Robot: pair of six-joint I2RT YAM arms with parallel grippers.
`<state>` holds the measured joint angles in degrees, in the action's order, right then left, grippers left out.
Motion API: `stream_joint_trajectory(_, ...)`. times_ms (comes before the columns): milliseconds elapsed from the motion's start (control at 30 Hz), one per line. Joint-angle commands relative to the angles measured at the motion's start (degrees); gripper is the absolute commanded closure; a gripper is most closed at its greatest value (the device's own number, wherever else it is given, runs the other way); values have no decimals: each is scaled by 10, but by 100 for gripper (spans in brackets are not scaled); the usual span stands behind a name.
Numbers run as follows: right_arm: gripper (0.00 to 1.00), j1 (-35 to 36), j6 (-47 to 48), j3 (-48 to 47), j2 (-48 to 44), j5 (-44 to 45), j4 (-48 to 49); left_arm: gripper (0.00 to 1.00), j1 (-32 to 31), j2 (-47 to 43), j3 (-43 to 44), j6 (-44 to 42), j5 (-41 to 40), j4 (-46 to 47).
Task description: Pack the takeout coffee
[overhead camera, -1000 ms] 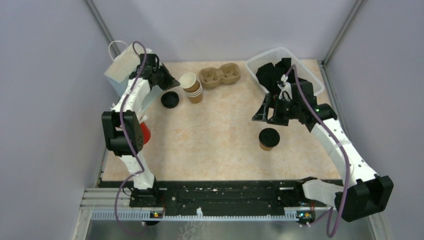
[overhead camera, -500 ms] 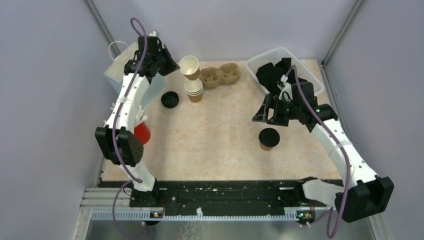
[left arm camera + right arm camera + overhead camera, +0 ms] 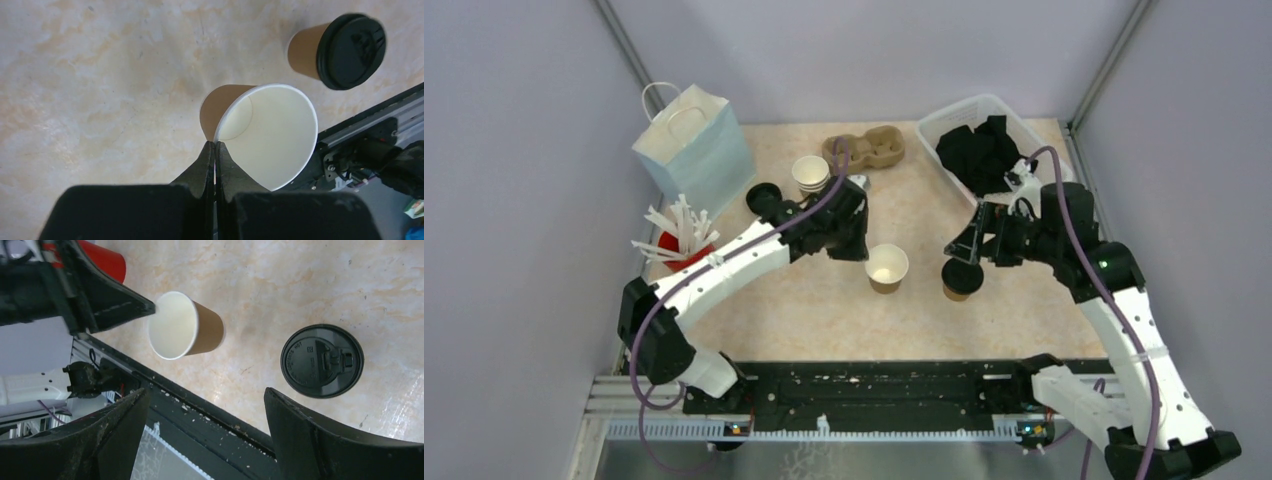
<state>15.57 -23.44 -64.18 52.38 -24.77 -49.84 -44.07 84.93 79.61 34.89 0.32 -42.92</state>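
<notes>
An open kraft-brown cup (image 3: 887, 267), white inside, hangs tilted at the table's middle. My left gripper (image 3: 864, 248) is shut on its rim, one finger inside and one outside; the left wrist view shows the pinch (image 3: 215, 144) on the cup (image 3: 265, 135). Just right of it stands a second kraft cup (image 3: 962, 278) with a black lid (image 3: 322, 360). My right gripper (image 3: 972, 248) hovers open over and behind this lidded cup, its fingers wide apart (image 3: 205, 392) with nothing between them. The open cup (image 3: 185, 326) also shows in the right wrist view.
A short stack of kraft cups (image 3: 810, 175) and a loose black lid (image 3: 764, 197) sit at the back left. Behind them are the cardboard carrier (image 3: 864, 150) and a pale blue paper bag (image 3: 694, 150). A red cup of white sticks (image 3: 679, 240) stands left; a white basket (image 3: 1036, 138) of black cloth is back right.
My left gripper lifted the top cup off the stack and carried it forward to the table's middle, beside the lidded cup. My right gripper rose a little, still open.
</notes>
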Motion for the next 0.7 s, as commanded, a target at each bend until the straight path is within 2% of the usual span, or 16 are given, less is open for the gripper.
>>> stream_joint_trajectory(0,15,-3,3,-17,-47,10,-32,100,-43,0,-52,34,-51,40)
stream_joint_trajectory(167,15,-3,-5,-9,-74,9,-49,100,-64,18,-81,42,-74,64)
stream_joint_trajectory(400,15,-3,-9,7,-86,-3,-48,100,-66,20,-141,19,-69,174)
stream_joint_trajectory(533,15,-3,-7,8,-82,-9,-47,100,-66,37,-126,7,-80,177)
stream_joint_trajectory(567,15,-3,-5,7,-79,-9,-49,95,-66,39,-116,9,-82,164)
stream_joint_trajectory(667,15,-3,4,2,-69,-6,-51,56,-64,17,-96,16,-121,106)
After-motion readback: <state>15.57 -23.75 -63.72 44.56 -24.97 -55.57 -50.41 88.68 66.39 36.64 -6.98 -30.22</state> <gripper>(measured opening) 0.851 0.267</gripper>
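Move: Just below the left hand, which already holds the empty cup by its rim, is the bare table spot for it: about 5 cm right, 3 cm back and some 17 cm down. The lidded cup stands about 22 cm to this hand's right and 1 cm nearer the base, 12 cm lower; the cup stack is roughly 24 cm ahead and 12 cm left. From the right hand the spot lies about 13 cm left, level with it front to back, and 22 cm down. Lowering the pinched empty cup to the table left of the lidded cup, the left hand sinks about 8 cm, quickly at first and then easing; it draws back some 3 cm early on and then creeps forward and slightly right. At the very end its fingers part and let go of the rim. The right hand, open and empty, backs off about 4 cm, rising slightly. ##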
